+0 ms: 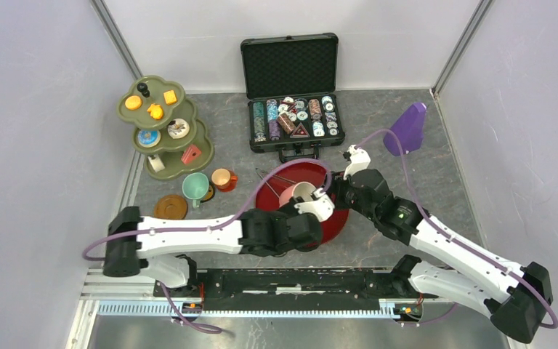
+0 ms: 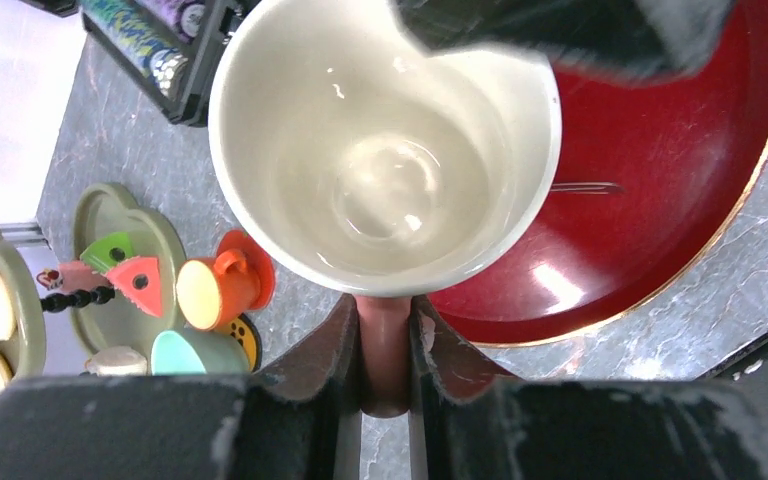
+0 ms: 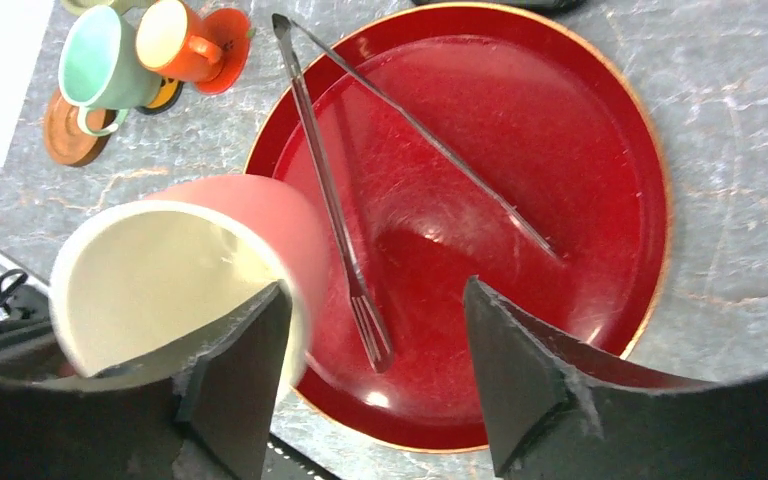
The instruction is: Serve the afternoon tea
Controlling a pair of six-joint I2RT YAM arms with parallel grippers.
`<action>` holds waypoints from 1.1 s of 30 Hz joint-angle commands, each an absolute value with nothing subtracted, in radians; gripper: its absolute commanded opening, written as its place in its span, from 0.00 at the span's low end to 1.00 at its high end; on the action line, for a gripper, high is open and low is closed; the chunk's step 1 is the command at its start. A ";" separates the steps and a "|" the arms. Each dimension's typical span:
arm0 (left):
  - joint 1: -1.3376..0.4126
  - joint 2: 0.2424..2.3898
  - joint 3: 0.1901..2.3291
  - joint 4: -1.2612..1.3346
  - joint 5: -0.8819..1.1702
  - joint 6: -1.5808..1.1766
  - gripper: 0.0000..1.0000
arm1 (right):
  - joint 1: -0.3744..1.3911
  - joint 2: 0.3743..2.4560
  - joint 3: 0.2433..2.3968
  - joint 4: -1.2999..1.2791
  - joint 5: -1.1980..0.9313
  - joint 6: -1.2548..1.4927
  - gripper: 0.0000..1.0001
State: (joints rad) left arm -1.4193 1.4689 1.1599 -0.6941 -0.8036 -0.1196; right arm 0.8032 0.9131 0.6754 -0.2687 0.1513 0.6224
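A pink cup [image 1: 299, 195] with a cream inside hangs tilted over the dark-red tray [image 1: 340, 222]. My left gripper [image 2: 385, 312] is shut on the handle of this cup [image 2: 385, 150]. My right gripper [image 3: 375, 290] stands open beside the same cup [image 3: 180, 270], with one finger against its rim. A teal cup [image 1: 195, 187] and an orange cup [image 1: 222, 178] on its saucer stand left of the tray, next to a brown saucer [image 1: 170, 207]. The olive-green stand [image 1: 161, 127] at the far left carries biscuits, donuts and a cake slice.
Metal tongs [image 3: 330, 200] lie on the tray. An open black case [image 1: 294, 116] of poker chips sits at the back centre. A purple object [image 1: 407, 127] stands at the back right. White walls close in both sides.
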 commanded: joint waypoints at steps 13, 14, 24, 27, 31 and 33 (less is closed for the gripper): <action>-0.786 0.764 0.946 -0.768 -0.941 -0.436 0.02 | 0.807 0.626 0.734 -0.314 0.453 0.483 0.90; -0.734 0.753 0.943 -0.780 -0.931 -0.450 0.02 | 0.807 0.624 0.731 -0.317 0.452 0.484 0.90; -0.346 0.735 0.840 -0.822 -0.916 -0.712 0.02 | 0.807 0.608 0.721 -0.369 0.438 0.491 0.89; -0.241 0.749 0.783 -0.784 -0.853 -0.771 0.02 | 0.807 0.590 0.724 -0.386 0.452 0.481 0.89; -0.144 0.798 0.733 -0.749 -0.768 -0.819 0.02 | 0.807 0.575 0.733 -0.416 0.474 0.469 0.89; -0.101 0.815 0.708 -0.720 -0.720 -0.827 0.02 | 0.806 0.569 0.730 -0.422 0.478 0.466 0.90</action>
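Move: The left hand holds the pink mug by its handle; the wooden coaster lies about 34 cm to its left, nearly level fore and aft and some 14 cm below. The mint cup stands about 26 cm left and 7 cm ahead, the orange cup about 18 cm left and 9 cm ahead, both roughly 10 cm lower. From the right hand the coaster is about 48 cm left and 4 cm back. Left hand carries the pink mug about 35 cm left towards the wooden coaster, turning counter-clockwise; right opens wider, rising. ##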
